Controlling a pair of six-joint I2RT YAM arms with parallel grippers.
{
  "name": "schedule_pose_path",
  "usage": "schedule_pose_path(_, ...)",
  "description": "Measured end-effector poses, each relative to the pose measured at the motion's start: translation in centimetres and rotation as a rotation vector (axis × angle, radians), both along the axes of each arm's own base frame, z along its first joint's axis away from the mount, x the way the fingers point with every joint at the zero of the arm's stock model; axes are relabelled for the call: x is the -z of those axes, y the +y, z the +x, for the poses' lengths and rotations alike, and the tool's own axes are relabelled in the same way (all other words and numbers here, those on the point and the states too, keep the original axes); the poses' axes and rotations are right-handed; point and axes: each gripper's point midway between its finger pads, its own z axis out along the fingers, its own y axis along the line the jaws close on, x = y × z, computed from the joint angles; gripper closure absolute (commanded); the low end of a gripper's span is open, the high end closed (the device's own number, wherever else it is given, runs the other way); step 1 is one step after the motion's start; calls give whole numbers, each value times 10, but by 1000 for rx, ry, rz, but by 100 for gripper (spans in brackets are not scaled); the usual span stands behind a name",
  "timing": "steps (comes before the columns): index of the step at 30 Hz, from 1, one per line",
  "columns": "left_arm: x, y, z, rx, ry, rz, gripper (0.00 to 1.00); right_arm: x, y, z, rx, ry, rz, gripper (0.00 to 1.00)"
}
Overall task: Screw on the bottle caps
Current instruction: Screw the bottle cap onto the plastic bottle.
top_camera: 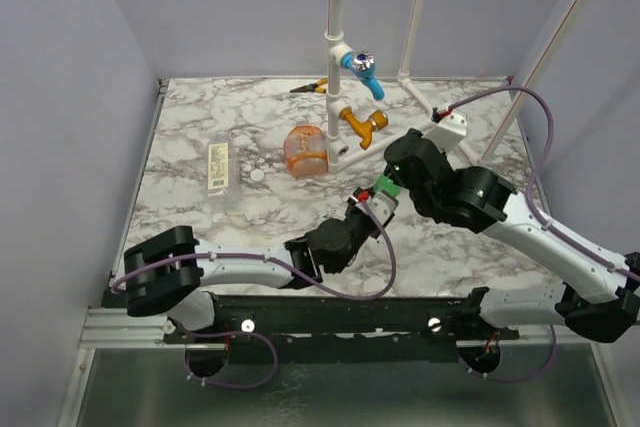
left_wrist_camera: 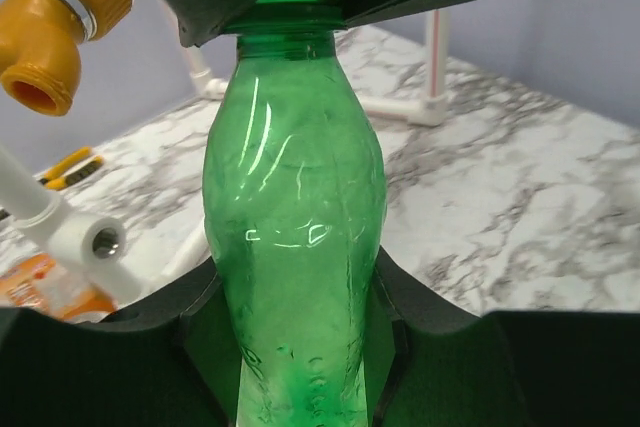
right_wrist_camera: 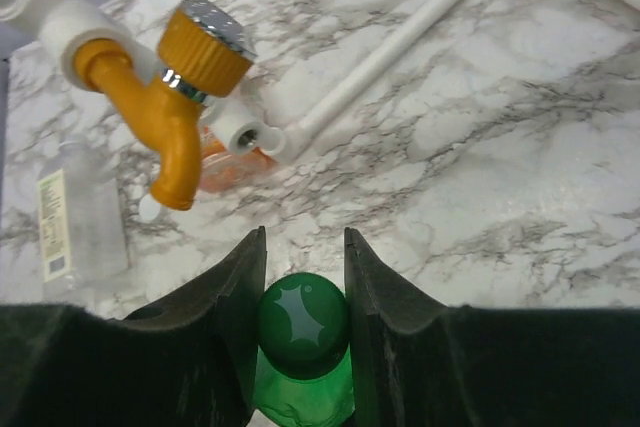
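Observation:
The slim green bottle [left_wrist_camera: 295,227] stands upright over the front middle of the table, with my left gripper [left_wrist_camera: 295,292] shut round its lower body. A dark green cap [right_wrist_camera: 303,325] sits on its neck. My right gripper [right_wrist_camera: 304,257] comes from above and is shut on that cap, one finger pressed to each side. In the top view both grippers meet at the green bottle [top_camera: 383,190]. A white cap [top_camera: 258,175] lies loose on the table between the clear labelled bottle [top_camera: 218,169], which lies flat, and the orange bottle [top_camera: 305,150].
A white pipe frame [top_camera: 336,47] rises at the back middle, carrying a blue tap [top_camera: 362,69] and an orange tap [top_camera: 362,122] close behind the grippers. Yellow-handled pliers [top_camera: 308,87] lie at the far edge. A slanted white pipe [top_camera: 418,17] stands at the back right.

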Motion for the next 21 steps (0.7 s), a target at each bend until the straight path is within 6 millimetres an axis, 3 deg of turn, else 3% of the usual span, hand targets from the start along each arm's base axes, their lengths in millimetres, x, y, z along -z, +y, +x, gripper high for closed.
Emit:
schedule_pose_path(1,6,-3,2,-41,-14,41,100,5,-5,1,25,10,-18,41)
schedule_pose_path(3,14,-4,3,-85,-38,103,100,13,-9,0,49,31,-31,20)
schedule_pose_path(6,17,-4,3,-89,-49,140,100,24,6,-11,-16,82,-23,8)
schedule_pose_path(10,8,-1,2,-46,-29,106,100,16,12,-27,-109,86,24,7)
schedule_pose_path(15,-6,3,-12,121,25,-3,100,-18,8,-43,-215,8,116,8)
schedule_pose_path(19,3,22,-7,227,127,-76,100,-33,7,-58,-339,-59,155,8)
schedule_pose_path(21,12,26,-15,306,181,-97,100,-38,7,-66,-400,-91,168,8)
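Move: The right fingers are still shut on the green bottle cap, right at their pads, while the left gripper holds the upright green bottle below, with the cap about 9 cm straight above it. From the right hand, the orange tap hangs some 11 cm ahead, 4 cm left and about 3 cm lower. The orange bottle lies on the table roughly 22 cm ahead, 21 cm left and 26 cm below. Open the right gripper wide to let go of the cap while dipping about 2 cm, then draw it back towards the robot some 6 cm and up past its starting height, turning it about 20 degrees counter-clockwise. Keep the left grip on the bottle; after a small dip and rise, bring it slightly left and back, turning clockwise. ##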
